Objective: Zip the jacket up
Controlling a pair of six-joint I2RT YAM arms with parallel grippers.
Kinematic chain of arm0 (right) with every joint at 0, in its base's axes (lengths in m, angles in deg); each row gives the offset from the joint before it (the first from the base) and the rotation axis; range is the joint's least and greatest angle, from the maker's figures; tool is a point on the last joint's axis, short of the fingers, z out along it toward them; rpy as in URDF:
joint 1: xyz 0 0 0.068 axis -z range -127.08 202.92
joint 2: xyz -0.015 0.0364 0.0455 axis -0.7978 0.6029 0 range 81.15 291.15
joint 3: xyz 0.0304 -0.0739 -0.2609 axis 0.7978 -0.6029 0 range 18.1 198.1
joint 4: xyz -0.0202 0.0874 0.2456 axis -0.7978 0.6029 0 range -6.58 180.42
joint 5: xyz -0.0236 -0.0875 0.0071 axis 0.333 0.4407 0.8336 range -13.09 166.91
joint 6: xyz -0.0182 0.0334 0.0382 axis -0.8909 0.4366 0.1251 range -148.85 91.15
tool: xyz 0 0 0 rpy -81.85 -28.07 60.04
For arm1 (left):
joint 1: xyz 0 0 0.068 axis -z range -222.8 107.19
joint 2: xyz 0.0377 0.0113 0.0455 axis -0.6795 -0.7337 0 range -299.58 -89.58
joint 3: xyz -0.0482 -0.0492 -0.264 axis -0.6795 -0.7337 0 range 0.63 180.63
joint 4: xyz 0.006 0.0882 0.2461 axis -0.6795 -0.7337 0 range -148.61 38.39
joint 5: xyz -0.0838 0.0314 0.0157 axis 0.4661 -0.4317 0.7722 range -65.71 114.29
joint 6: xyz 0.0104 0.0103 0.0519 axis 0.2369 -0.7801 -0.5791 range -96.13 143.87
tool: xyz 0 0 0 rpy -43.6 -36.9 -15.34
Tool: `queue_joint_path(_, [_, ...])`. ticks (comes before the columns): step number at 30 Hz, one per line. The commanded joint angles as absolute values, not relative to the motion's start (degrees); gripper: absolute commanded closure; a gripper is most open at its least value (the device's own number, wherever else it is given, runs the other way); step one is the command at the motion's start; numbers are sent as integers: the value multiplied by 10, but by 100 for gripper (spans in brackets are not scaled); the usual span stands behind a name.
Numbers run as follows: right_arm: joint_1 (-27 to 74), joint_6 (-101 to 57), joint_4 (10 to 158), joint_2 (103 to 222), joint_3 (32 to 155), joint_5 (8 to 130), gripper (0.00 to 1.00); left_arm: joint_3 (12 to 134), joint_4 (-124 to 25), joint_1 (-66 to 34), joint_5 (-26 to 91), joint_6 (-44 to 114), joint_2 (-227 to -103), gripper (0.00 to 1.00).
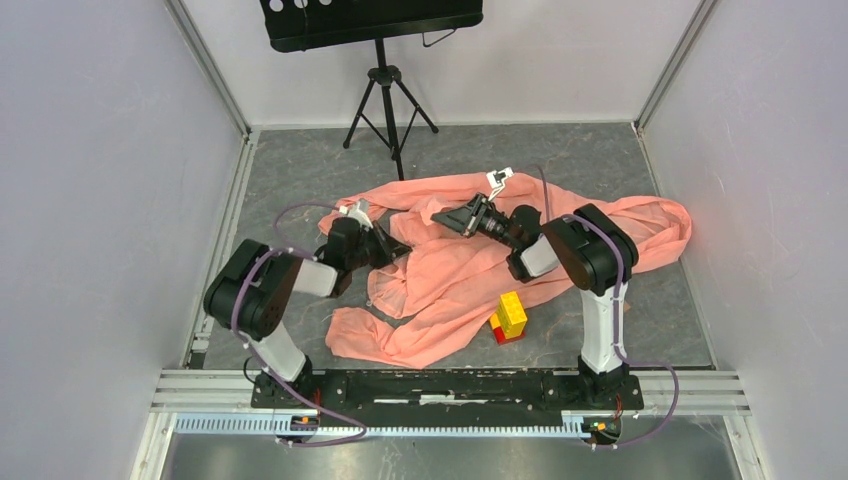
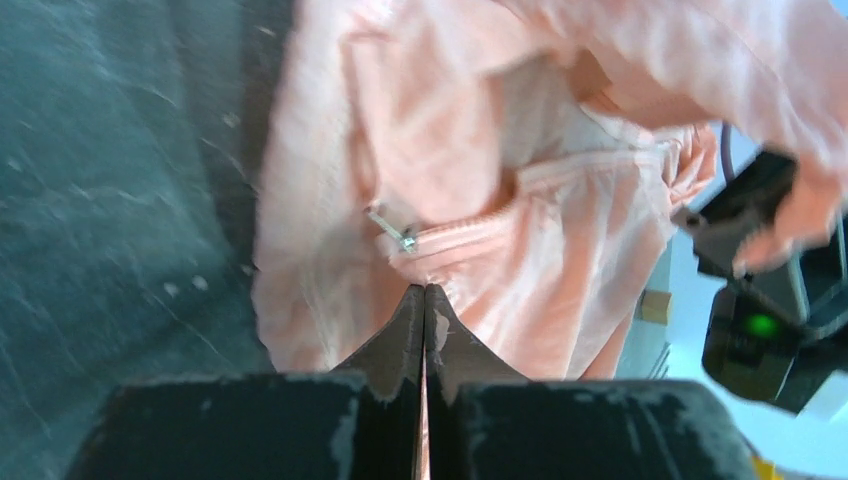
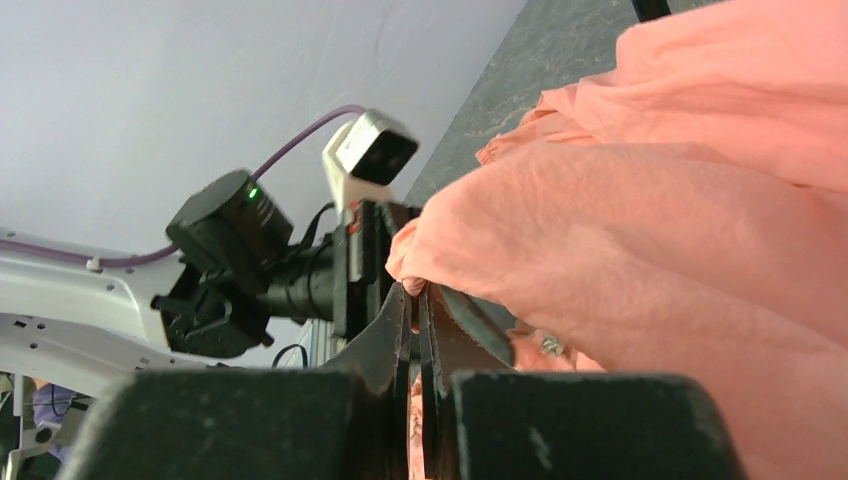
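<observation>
The salmon-pink jacket lies crumpled across the middle of the table. My left gripper is shut on a fold of it at its left part; in the left wrist view the tips pinch fabric just below a small metal zipper pull and the zipper line. My right gripper is shut on a jacket edge further back and holds it raised; in the right wrist view fabric drapes over the fingers.
A yellow-and-red block stack stands beside the jacket's near right edge. A black tripod stand is at the back. Grey walls and metal rails enclose the table on both sides.
</observation>
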State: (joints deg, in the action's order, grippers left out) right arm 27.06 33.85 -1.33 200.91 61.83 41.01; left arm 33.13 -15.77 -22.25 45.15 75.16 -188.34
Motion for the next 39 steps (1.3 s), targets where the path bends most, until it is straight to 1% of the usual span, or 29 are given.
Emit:
queue_joint_path(1, [267, 315, -116, 1965, 617, 413, 100, 254, 57, -184, 419, 617, -1823, 98])
queue_joint_path(3, [266, 316, -113, 1953, 619, 407, 100, 224, 113, -158, 393, 565, -1802, 98])
queue_joint_path(5, [266, 308, -98, 1935, 618, 404, 100, 182, 182, -110, 334, 493, -1764, 98])
queue_joint_path(6, [266, 303, -96, 1927, 614, 404, 100, 176, 168, -77, 301, 445, -1738, 98])
queue_joint_path(8, [269, 295, -92, 1910, 602, 407, 100, 194, 56, -39, 222, 383, -1687, 98])
queue_joint_path(9, [271, 294, -91, 1906, 598, 408, 100, 195, 40, -38, 212, 391, -1678, 98])
queue_joint_path(11, [273, 294, -98, 1908, 594, 409, 100, 180, 55, -24, 205, 402, -1663, 98])
queue_joint_path(13, [277, 301, -105, 1917, 596, 406, 100, 198, -42, -2, 169, 408, -1640, 97])
queue_joint_path(16, [280, 322, -129, 1933, 598, 403, 100, 203, -79, 7, 159, 488, -1647, 98])
queue_joint_path(17, [281, 326, -132, 1936, 598, 401, 100, 209, -107, 6, 150, 539, -1654, 98])
queue_joint_path(19, [283, 325, -133, 1939, 595, 401, 100, 249, -236, 5, 139, 661, -1667, 98])
queue_joint_path(22, [283, 321, -130, 1936, 590, 403, 100, 262, -290, 1, 175, 773, -1693, 97])
queue_joint_path(24, [283, 321, -131, 1936, 589, 403, 100, 251, -296, -18, 194, 837, -1703, 85])
queue_joint_path(26, [283, 320, -131, 1935, 587, 402, 100, 221, -252, -46, 222, 876, -1708, 82])
queue_joint_path(28, [283, 319, -131, 1935, 584, 403, 100, 202, -204, -69, 251, 887, -1713, 77])
queue_joint_path(31, [284, 321, -133, 1936, 584, 402, 100, 213, -193, -86, 287, 863, -1717, 71])
queue_joint_path(34, [284, 322, -136, 1937, 584, 400, 100, 224, -197, -99, 297, 843, -1713, 60])
queue_joint_path(39, [283, 327, -141, 1941, 585, 399, 100, 232, -198, -114, 309, 834, -1699, 52])
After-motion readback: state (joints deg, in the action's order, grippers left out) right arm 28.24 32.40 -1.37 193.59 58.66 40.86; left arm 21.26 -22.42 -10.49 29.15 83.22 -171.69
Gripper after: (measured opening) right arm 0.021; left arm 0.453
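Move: The zip slider sits right by the left hand's closed fingertips, about 2 cm ahead and 1 cm below, with jacket cloth pinched between them. The flap corner held in the right fingers is roughly 4 cm ahead of the left hand, 5 cm right and 9 cm higher; the near sleeve lies some 18 cm back and 10 cm left, 3 cm lower. From the right hand, the slider is about 2 cm back, 5 cm left and 10 cm down. The cloth edge beside the slider is drawn back towards the base: the left hand pulls some 6 cm back and swings up about 10 cm, slightly right, tipping its fingers up roughly 40 degrees. It then dips back down, levels out and spreads its fingers close over the cloth edge by the slider. The right hand keeps its pinch on the flap, lifting it about 5 cm before easing down a little. ##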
